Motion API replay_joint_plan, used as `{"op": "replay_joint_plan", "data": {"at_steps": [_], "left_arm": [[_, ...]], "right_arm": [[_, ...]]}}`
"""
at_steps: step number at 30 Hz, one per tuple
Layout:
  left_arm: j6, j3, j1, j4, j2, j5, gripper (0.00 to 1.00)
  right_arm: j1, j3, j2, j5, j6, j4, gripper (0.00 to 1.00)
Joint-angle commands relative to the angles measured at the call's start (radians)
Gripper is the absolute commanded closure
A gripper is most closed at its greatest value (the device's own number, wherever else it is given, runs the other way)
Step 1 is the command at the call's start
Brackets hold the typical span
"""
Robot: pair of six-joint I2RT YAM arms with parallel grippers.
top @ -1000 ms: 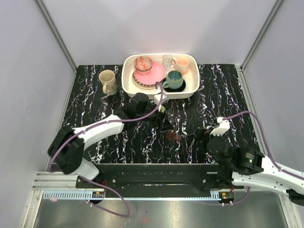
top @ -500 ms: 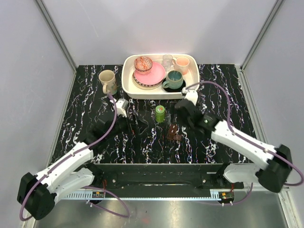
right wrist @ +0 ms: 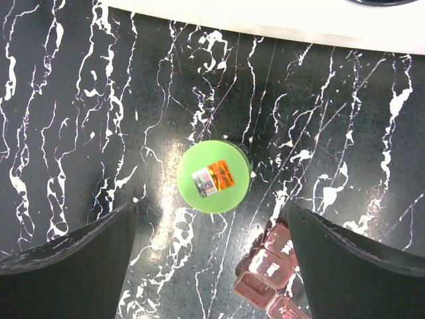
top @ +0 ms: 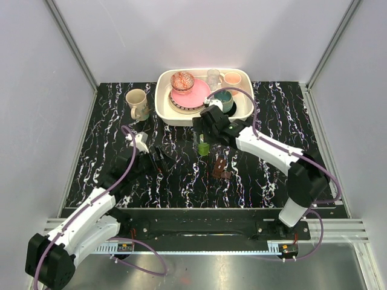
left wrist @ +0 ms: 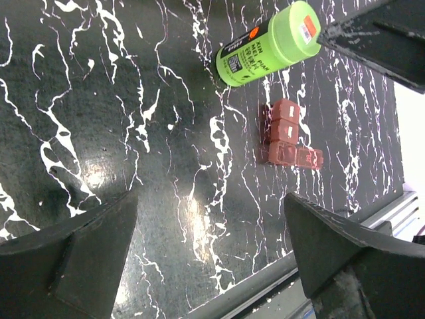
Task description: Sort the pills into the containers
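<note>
The containers are small reddish-brown box-like compartments set in an L shape, lying flat on the black marbled table [top: 278, 121]. The containers [left wrist: 285, 141] show in the left wrist view, and the containers [right wrist: 271, 271] are also in the right wrist view. A green bottle [top: 204, 147] stands upright just beyond them. My right gripper [top: 205, 135] hangs open above the bottle, whose lid [right wrist: 212, 176] lies ahead of its jaws. My right gripper [right wrist: 212, 266] holds nothing. My left gripper [top: 158, 161] is open and empty, left of the bottle [left wrist: 269, 45]. My left gripper [left wrist: 209, 266] looks down on the table. The pills are out of view.
A white tray [top: 162, 112] of crockery stands at the back centre, its rim [right wrist: 265, 20] just beyond the bottle. A beige mug [top: 138, 104] stands to the tray's left. The table's near edge [left wrist: 265, 292] runs in front of my left gripper.
My left arm has drawn back from the bottle to the left side of the table. My right arm has swung in from the near right to above the bottle.
</note>
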Motion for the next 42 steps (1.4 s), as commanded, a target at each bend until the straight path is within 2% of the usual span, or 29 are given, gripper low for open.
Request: {"op": "replay_joint_plan", "data": {"at_steps": [1, 8, 10, 13, 15, 18, 19, 21, 22, 25, 29, 30, 33, 37, 42], "left_arm": [[-0.007, 0.036, 0.005, -0.013, 0.015, 0.047, 0.04], [0.005, 0.033, 0.005, -0.021, 0.016, 0.069, 0.03], [0.005, 0.027, 0.005, -0.021, 0.010, 0.072, 0.03], [0.004, 0.019, 0.005, -0.021, 0.005, 0.072, 0.03], [0.004, 0.016, 0.005, -0.021, 0.005, 0.073, 0.03], [0.005, 0.010, 0.006, -0.015, 0.004, 0.082, 0.03], [0.005, 0.005, 0.005, -0.013, 0.002, 0.085, 0.03], [0.013, -0.001, 0.005, -0.001, -0.008, 0.093, 0.03], [0.021, -0.005, 0.005, 0.004, -0.014, 0.095, 0.03], [0.068, -0.009, 0.005, 0.013, -0.039, 0.107, 0.03], [0.162, 0.024, -0.010, 0.015, -0.062, 0.171, 0.03], [0.166, 0.021, -0.016, 0.039, -0.073, 0.177, 0.03], [0.195, 0.010, -0.062, 0.127, -0.119, 0.173, 0.03], [0.265, 0.057, -0.103, 0.113, -0.111, 0.165, 0.03], [0.298, 0.085, -0.145, 0.173, -0.079, 0.242, 0.04]], "right_arm": [[-0.012, 0.073, 0.077, -0.018, -0.028, 0.029, 0.00], [-0.015, 0.115, 0.169, -0.022, -0.037, 0.029, 0.01], [-0.018, 0.121, 0.189, -0.018, -0.043, 0.029, 0.06], [-0.021, 0.122, 0.212, -0.031, -0.050, 0.029, 0.21], [-0.021, 0.121, 0.220, -0.032, -0.053, 0.029, 0.20], [-0.021, 0.119, 0.231, -0.035, -0.057, 0.029, 0.36], [-0.021, 0.118, 0.229, -0.042, -0.060, 0.028, 0.45], [-0.021, 0.113, 0.218, -0.061, -0.074, 0.029, 0.56], [-0.020, 0.110, 0.202, -0.067, -0.080, 0.029, 0.68], [-0.021, 0.089, 0.143, -0.113, -0.103, 0.029, 0.81], [-0.020, 0.044, 0.058, -0.315, -0.138, 0.037, 0.90], [-0.021, 0.037, 0.033, -0.438, -0.143, 0.028, 0.92], [-0.021, 0.021, -0.011, -0.664, -0.137, 0.022, 0.96], [-0.020, 0.003, -0.065, -0.817, -0.116, 0.020, 0.98], [-0.020, 0.004, -0.096, -0.971, -0.099, 0.019, 0.99]]}}
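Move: The green-lidded pill bottle stands about 2 cm ahead of the open right hand, 1 cm to its left, with its middle some 9 cm below. From that hand the reddish pill box lies roughly 5 cm back, 6 cm right and 12 cm down; the dish tray's middle is about 23 cm ahead, 1 cm left and 10 cm down. From the left hand the bottle is around 4 cm ahead, 13 cm right and 7 cm lower. Right hand sinks 7 cm, pinches the bottle, carries it back, up and left towards the rising left hand. ##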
